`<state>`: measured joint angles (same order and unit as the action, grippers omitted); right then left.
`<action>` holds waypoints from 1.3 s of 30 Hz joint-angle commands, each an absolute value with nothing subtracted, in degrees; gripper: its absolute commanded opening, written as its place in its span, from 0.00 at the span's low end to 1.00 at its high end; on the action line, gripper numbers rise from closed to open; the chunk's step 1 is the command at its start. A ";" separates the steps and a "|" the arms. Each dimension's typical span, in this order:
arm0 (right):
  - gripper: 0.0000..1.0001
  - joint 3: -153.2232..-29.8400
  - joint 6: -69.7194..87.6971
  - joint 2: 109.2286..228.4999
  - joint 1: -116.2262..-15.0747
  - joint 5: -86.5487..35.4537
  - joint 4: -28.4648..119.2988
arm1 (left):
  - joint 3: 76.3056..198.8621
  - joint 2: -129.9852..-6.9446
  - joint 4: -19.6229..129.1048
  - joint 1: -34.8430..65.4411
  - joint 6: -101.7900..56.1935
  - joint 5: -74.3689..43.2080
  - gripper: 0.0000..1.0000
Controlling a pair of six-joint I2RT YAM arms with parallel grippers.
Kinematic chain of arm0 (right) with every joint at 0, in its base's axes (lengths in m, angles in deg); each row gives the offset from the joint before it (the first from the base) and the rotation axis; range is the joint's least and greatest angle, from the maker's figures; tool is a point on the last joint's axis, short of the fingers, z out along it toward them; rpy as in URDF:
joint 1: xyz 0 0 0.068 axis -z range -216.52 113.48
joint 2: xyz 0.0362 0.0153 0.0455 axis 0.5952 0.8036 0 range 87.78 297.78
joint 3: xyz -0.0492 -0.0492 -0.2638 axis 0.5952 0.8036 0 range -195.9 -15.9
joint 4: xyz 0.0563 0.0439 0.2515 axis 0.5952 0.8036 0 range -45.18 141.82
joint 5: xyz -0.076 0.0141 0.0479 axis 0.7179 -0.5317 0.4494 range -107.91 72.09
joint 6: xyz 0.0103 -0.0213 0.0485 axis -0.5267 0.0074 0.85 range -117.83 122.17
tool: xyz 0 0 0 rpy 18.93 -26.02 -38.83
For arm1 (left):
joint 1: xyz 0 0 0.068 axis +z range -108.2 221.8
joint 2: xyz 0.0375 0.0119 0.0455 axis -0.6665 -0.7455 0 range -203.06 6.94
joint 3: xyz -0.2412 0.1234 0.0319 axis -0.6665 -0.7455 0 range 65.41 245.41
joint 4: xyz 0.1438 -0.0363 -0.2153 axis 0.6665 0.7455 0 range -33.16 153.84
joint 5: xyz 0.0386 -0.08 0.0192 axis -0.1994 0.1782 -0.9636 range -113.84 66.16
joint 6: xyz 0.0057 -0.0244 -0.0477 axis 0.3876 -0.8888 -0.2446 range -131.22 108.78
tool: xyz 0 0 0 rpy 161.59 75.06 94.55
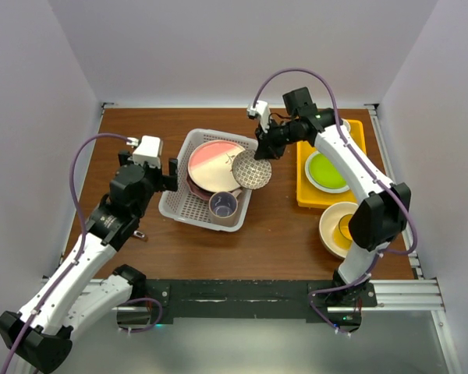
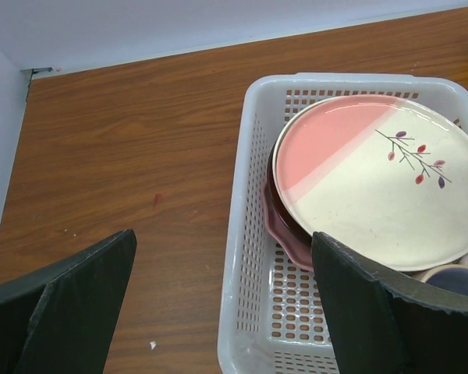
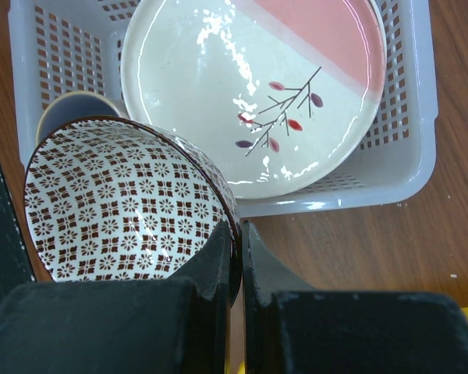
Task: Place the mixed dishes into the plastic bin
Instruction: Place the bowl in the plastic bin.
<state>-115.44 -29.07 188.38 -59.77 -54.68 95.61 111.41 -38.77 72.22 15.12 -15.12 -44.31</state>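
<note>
The white plastic bin (image 1: pixel 181 204) holds a pink-and-cream plate (image 1: pixel 214 165) on a stack of darker plates, and a mug (image 1: pixel 223 205) at its near end. My right gripper (image 1: pixel 262 149) is shut on the rim of the small patterned bowl (image 1: pixel 251 170) and holds it tilted over the bin's right edge. In the right wrist view the bowl (image 3: pixel 125 202) hangs above the mug (image 3: pixel 66 109) and plate (image 3: pixel 257 86). My left gripper (image 1: pixel 165 173) is open and empty at the bin's left wall (image 2: pixel 246 234), one finger (image 2: pixel 359 304) over the bin and the other over the table.
A yellow tray (image 1: pixel 306 195) at the right holds a plate with a green centre (image 1: pixel 325 171). A large cream bowl (image 1: pixel 329 227) with a yellow mug (image 1: pixel 345 227) inside sits near the right arm's base. Brown table (image 1: pixel 140 132) extends left of the bin.
</note>
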 commanded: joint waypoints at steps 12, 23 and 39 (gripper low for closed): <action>0.00 -123.65 -14.97 193.78 -60.78 -58.07 87.80 | 110.15 -36.13 68.36 15.52 -15.96 -48.54 1.00; 0.00 -123.83 -5.04 197.12 -62.71 -52.80 80.51 | 109.62 -34.72 67.92 15.52 -15.96 -50.21 1.00; 0.00 -124.44 1.03 200.46 -66.41 -40.94 77.25 | 109.62 -34.81 67.83 15.52 -15.88 -50.30 1.00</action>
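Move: My right hand already holds the bowl by its rim. The pink-and-white plate, top of the stack in the plastic bin, lies about 12 cm to its left, 5 cm ahead and some 10 cm lower. The bin's middle is about 15 cm left and level with my hand, 13 cm below; the grey mug in the bin stands some 11 cm left and 8 cm back, equally low. From my left hand that plate is roughly 10 cm ahead, 19 cm right and 14 cm down. I carry the bowl in over the plastic bin with my right hand, left and forward by about 8 cm in all, travelling nearly level at first and then sinking some 4 cm towards the pink-and-white plate. On the way I turn the wrist some 20 degrees clockwise and keep the rim pinched in shut fingers. My open, empty left hand eases about 2 cm left and slightly up. ##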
